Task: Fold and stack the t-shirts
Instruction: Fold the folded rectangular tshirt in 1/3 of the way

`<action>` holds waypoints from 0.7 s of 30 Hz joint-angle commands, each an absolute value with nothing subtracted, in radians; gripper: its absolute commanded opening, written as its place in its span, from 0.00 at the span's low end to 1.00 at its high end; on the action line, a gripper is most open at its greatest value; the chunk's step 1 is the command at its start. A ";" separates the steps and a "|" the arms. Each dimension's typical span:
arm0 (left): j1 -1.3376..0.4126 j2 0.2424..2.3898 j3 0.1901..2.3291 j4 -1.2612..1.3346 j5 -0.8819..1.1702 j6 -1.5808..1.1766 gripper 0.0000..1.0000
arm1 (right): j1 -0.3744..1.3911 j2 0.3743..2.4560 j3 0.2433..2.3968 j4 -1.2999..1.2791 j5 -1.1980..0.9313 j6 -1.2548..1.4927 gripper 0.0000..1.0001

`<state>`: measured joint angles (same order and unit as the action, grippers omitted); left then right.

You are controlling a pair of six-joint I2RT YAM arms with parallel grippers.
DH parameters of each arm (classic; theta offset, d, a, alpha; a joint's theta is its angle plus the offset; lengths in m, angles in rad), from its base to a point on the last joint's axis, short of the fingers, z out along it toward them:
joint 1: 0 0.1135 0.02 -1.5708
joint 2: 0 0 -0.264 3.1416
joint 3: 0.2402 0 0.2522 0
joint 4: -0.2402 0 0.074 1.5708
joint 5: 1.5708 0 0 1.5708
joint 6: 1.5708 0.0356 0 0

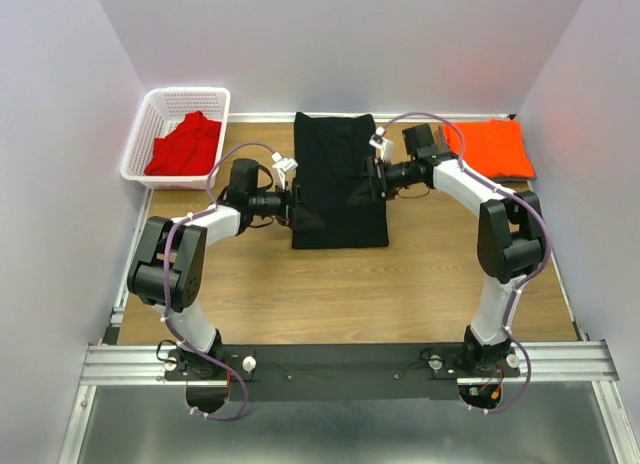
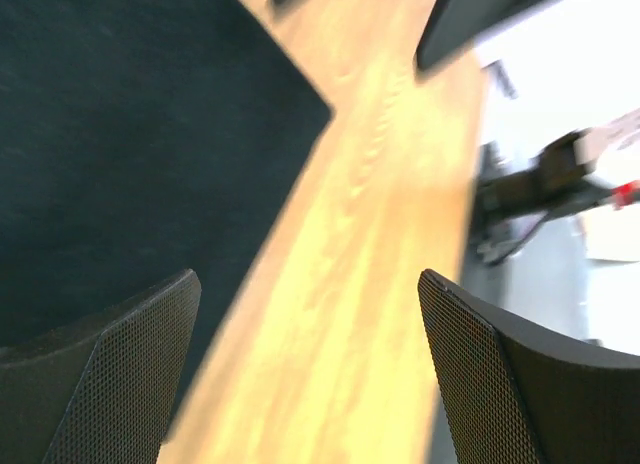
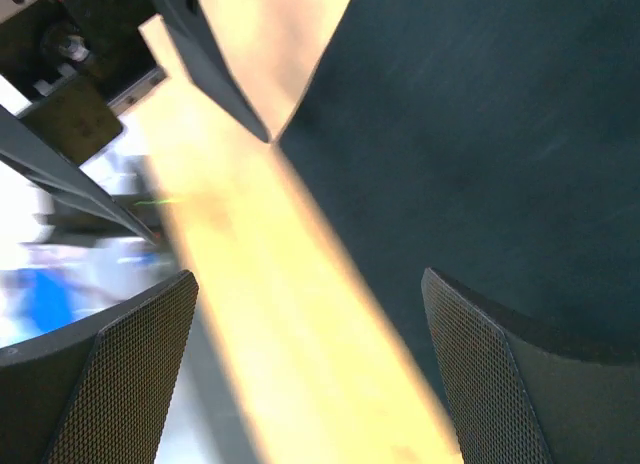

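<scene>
The black t-shirt (image 1: 338, 179) lies flat mid-table, folded into a long rectangle. My left gripper (image 1: 303, 210) hovers low at its left edge, open. In the left wrist view its jaws (image 2: 310, 364) stand wide over bare wood, with the black cloth (image 2: 130, 134) to their upper left. My right gripper (image 1: 362, 187) is over the shirt's right half, also open. In the right wrist view its jaws (image 3: 310, 369) straddle the cloth's edge (image 3: 480, 134) with nothing between them. The orange t-shirt (image 1: 490, 149) lies folded at the back right. The red t-shirt (image 1: 185, 144) is bunched in the basket.
A white mesh basket (image 1: 148, 134) stands at the back left corner. Walls close in the table on the left, back and right. The wooden table (image 1: 340, 294) runs from the shirt to the arm bases and the metal rail (image 1: 340, 362).
</scene>
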<state>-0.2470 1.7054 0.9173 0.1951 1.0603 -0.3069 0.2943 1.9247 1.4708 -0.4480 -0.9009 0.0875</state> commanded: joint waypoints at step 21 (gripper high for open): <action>-0.341 1.936 0.730 0.658 1.080 -0.738 0.98 | 0.325 2.085 1.121 -0.153 -1.117 0.494 1.00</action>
<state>-0.3569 1.8935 0.7525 0.6289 1.0721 -0.7567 0.3450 2.0277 1.1576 -0.1741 -1.0878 0.5220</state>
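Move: The folded black t-shirt's near-left corner lies some 11 cm back of the left hand, about 1 cm to its left and 9 cm below. Its near-right corner is about 16 cm back of the right hand, 4 cm to its right and 10 cm down. Beside the shirt, the white basket sits about 20 cm ahead and 34 cm left of the left hand, and the orange shirt about 10 cm ahead and 32 cm right of the right hand. The black shirt's near edge is what both wide-open grippers come back and down for, each from its own side. The right hand draws back about 8 cm and sinks nearly as far, rolling some 30 degrees with its far side dipping; the left first slides back and rightward, inward over the cloth, then mostly sinks about 5 cm, rolling less. Neither closes its fingers. ##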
